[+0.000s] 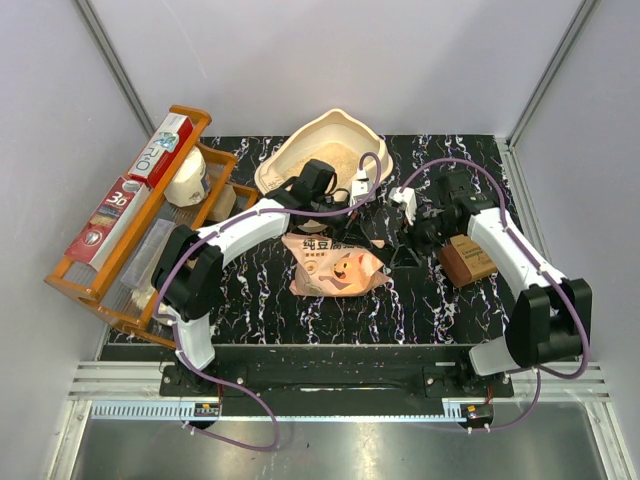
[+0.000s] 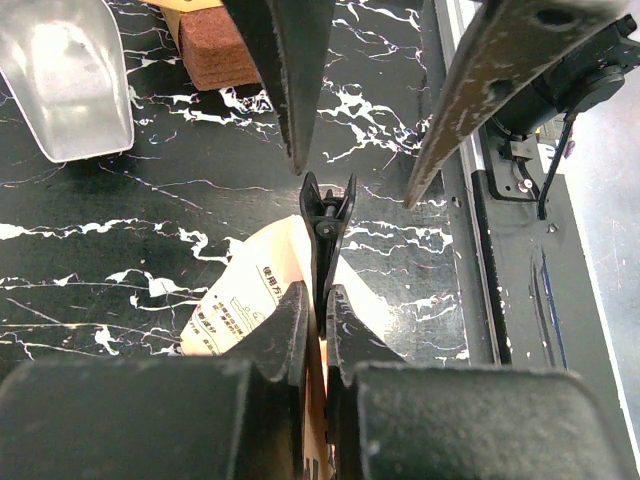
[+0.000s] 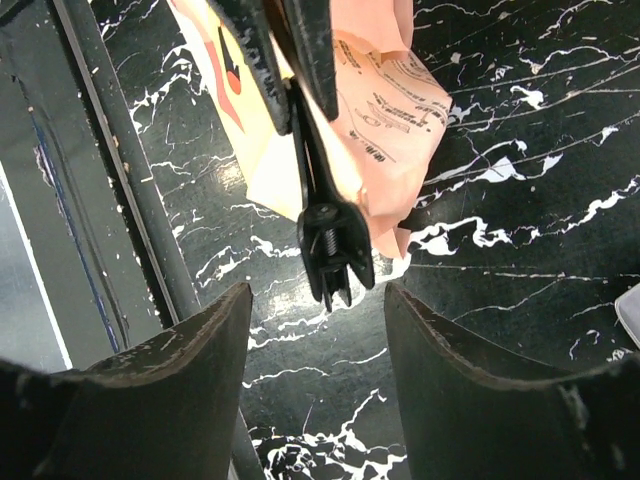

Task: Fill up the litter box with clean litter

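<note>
The cream litter box (image 1: 300,140) stands at the back centre with pale beige litter (image 1: 328,160) in it. A pink bag (image 1: 335,268) lies in front of it, with a black clip (image 2: 325,212) on its top edge. My left gripper (image 1: 348,222) is shut on the clip, as the left wrist view (image 2: 318,298) shows. My right gripper (image 1: 400,245) is open, its fingers either side of the clip (image 3: 330,245) but short of it, as the right wrist view (image 3: 318,300) shows. The clip is between both grippers.
An orange wooden rack (image 1: 95,285) with boxes and a jar stands at the left. A brown box (image 1: 468,260) lies under the right arm. A clear scoop (image 2: 70,80) lies near a brown block (image 2: 220,45). The table's near edge rail (image 2: 505,290) is close.
</note>
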Robot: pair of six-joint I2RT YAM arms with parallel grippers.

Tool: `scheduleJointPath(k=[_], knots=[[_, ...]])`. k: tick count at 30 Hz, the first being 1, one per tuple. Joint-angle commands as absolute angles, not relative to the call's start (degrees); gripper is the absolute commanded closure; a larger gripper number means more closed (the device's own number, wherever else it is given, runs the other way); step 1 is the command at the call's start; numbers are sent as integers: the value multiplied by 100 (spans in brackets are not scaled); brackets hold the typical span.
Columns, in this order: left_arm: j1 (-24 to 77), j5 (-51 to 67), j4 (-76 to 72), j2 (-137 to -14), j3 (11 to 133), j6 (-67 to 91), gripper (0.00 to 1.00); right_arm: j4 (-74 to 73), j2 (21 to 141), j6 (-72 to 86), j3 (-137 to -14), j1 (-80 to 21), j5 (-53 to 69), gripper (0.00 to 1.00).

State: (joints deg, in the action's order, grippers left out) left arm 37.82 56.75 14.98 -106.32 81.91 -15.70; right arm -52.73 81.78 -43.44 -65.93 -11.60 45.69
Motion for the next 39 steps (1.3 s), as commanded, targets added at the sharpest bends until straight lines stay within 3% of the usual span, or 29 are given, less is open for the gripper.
scheduleJointPath(k=[1,4,11,20,24,29,35,39], knots=[[3858,5713,1090,-10292,8235,-1705,100,-5063,8411,-4324,-6952,-1142,4860,40],[3858,5695,1072,-10301,8227,-1679,100,-5054,8525,-4272,-7014,-1142,5027,41],[3850,5660,1028,-10318,8200,-1600,100,-5063,8675,-4122,-7075,-1143,5265,61],[3850,5660,897,-10353,8191,-1459,100,-5054,8719,-4087,-7013,-1134,5238,58],[3850,5625,853,-10354,8183,-1380,99,-5062,8763,-4069,-7058,-1143,5309,72],[3858,5520,817,-10354,8174,-1310,81,-5255,8816,-4227,-7136,-1134,5379,100],[3823,5493,809,-10336,8147,-1213,64,-5405,8719,-4377,-7180,-1116,5317,100],[3779,5476,835,-10318,8183,-1222,63,-5528,8596,-4456,-7216,-1081,5239,100]])
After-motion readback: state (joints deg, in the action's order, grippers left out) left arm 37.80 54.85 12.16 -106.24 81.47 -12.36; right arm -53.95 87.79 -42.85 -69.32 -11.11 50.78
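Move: Between the two hands lies the black clip, its jaws pinched in the left fingers. From the open right fingers its middle is about 3 cm left, 1 cm ahead and 1 cm lower; from the left fingertips it is roughly 3 cm right, 1 cm back and 2 cm lower. The litter bag's middle stands some 13 cm left of the right hand, 1 cm back and 8 cm lower; the cardboard box is about 18 cm right of it, 2 cm ahead and 10 cm lower. Easing forward and left by not quite 2 cm, the right hand brings its open fingers farther over the clip's handle end, pauses there, then shuts and squeezes the handles together. The left hand stays put with its pinch on the jaws until the right has them, then opens its fingers to more than a third and lets go. ##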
